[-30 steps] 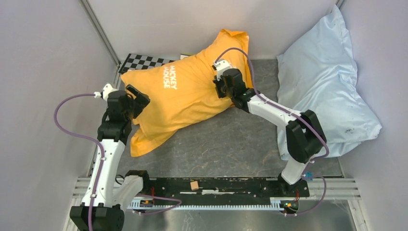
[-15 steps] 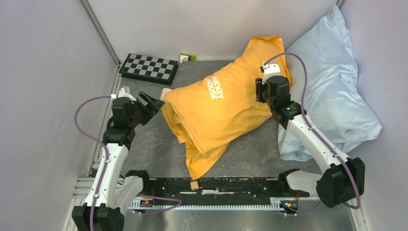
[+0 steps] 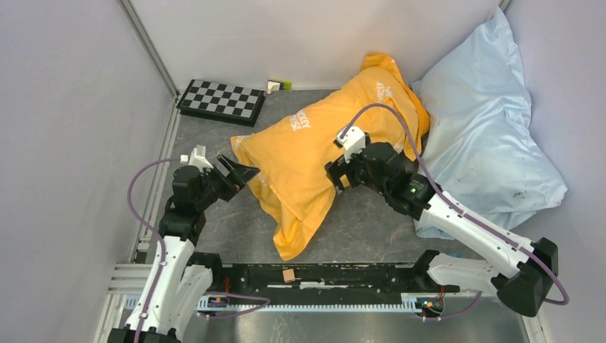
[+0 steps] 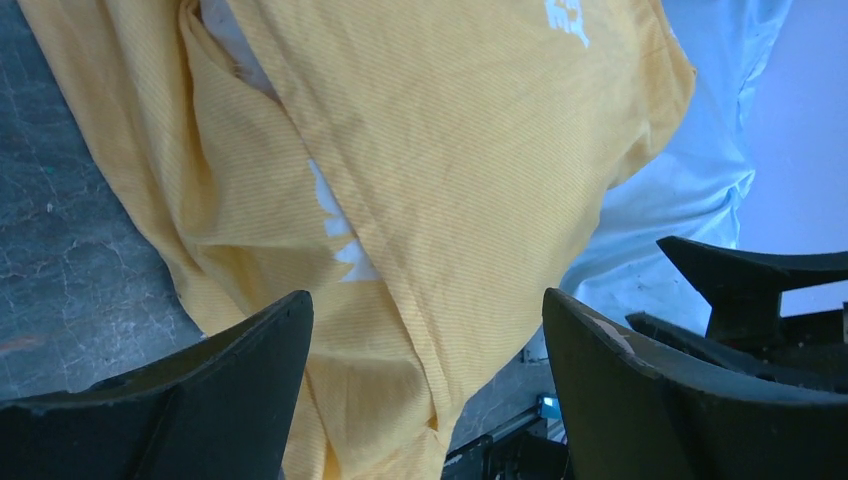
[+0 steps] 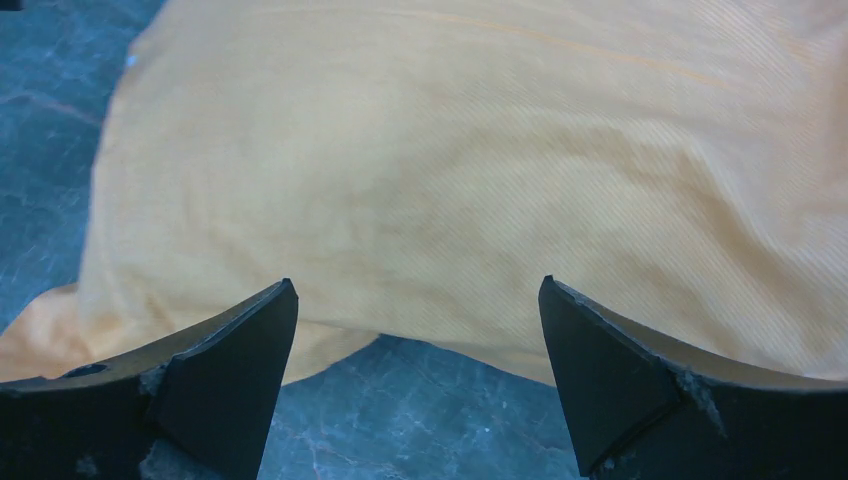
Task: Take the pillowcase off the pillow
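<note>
The orange pillowcase (image 3: 321, 143) lies stuffed and slanted on the grey table, its far end leaning on a blue pillow and a loose flap (image 3: 293, 239) trailing toward me. The pillow itself is almost wholly hidden; a white sliver (image 4: 222, 30) shows at the case's mouth in the left wrist view. My left gripper (image 3: 239, 168) is open just left of the case's left corner, with orange cloth (image 4: 430, 200) ahead of its jaws (image 4: 425, 295). My right gripper (image 3: 337, 179) is open at the case's near side, its jaws (image 5: 415, 285) empty over bare table and the bulging case (image 5: 480, 170) just beyond.
A large pale blue satin pillow (image 3: 486, 121) fills the right side against the wall. A checkerboard (image 3: 221, 100) and a small green-and-white block (image 3: 279, 86) sit at the back left. Grey walls close in on three sides; the arms' rail (image 3: 343, 275) runs along the near edge.
The cased pillow was dragged right and turned until its far end lay on the blue pillow. My right gripper then let go, opened and swung back to the near side. My left gripper came nearer and right.
</note>
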You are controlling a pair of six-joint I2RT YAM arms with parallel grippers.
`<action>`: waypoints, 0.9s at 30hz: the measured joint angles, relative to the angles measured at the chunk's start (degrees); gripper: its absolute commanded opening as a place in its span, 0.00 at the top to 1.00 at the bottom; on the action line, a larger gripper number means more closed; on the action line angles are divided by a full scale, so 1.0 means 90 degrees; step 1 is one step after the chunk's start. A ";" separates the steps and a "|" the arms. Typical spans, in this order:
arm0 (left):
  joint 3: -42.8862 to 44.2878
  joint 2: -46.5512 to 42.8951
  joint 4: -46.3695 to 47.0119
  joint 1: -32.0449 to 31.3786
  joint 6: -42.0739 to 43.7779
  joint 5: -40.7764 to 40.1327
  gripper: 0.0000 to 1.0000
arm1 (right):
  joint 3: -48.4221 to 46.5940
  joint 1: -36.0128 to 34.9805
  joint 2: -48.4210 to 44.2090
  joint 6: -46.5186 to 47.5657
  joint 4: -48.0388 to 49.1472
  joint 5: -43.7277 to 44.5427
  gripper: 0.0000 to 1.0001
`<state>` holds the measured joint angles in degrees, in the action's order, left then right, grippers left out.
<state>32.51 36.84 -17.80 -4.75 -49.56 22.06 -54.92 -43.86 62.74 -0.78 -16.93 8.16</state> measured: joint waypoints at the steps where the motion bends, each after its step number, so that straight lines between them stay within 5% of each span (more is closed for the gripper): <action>1: -0.0078 -0.0017 0.0046 0.0000 -0.0034 0.0019 0.09 | 0.0000 -0.0206 0.0015 0.0036 0.0002 0.0012 0.02; 16: -0.0549 -0.0432 0.0087 0.0000 -0.0267 -0.0357 0.06 | 0.0192 -0.0923 0.0219 -0.0083 0.0447 0.0957 0.02; 22: -0.0821 -0.0631 -0.0010 0.0000 -0.0585 -0.0933 0.07 | -0.0850 -0.2560 0.1880 0.0146 0.0342 0.1999 0.02; 27: -0.1163 -0.0758 -0.0053 0.0000 -0.0908 -0.1338 0.11 | -0.1256 -0.3191 0.2759 0.0267 0.0318 0.2380 0.02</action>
<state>22.04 30.02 -18.28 -4.75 -57.74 10.02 -66.22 -72.58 87.57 1.63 -14.06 29.58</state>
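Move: The loose open end of the pillowcase trails on the table about 12 cm to the right hand's left, some 12 cm back and roughly 14 cm below. From that same hand, the pillow still in its case is centred about 15 cm ahead, level left to right, and the blue pillow about 46 cm right and 15 cm ahead. From the left hand, the loose end is some 12 cm right, 10 cm back and 14 cm below; the chessboard is about 8 cm left and 28 cm ahead. Nothing is gripped yet: the right hand, wide open, makes for the pillowcase's loose end. After a brief check it swings some 14 cm left and 6 cm back while sinking about 5, its left side dipping and the wrist turning a little counter-clockwise. The left hand, also open, sinks about 6 cm and drifts 3 cm left beside the case, turning some 15 degrees counter-clockwise. ##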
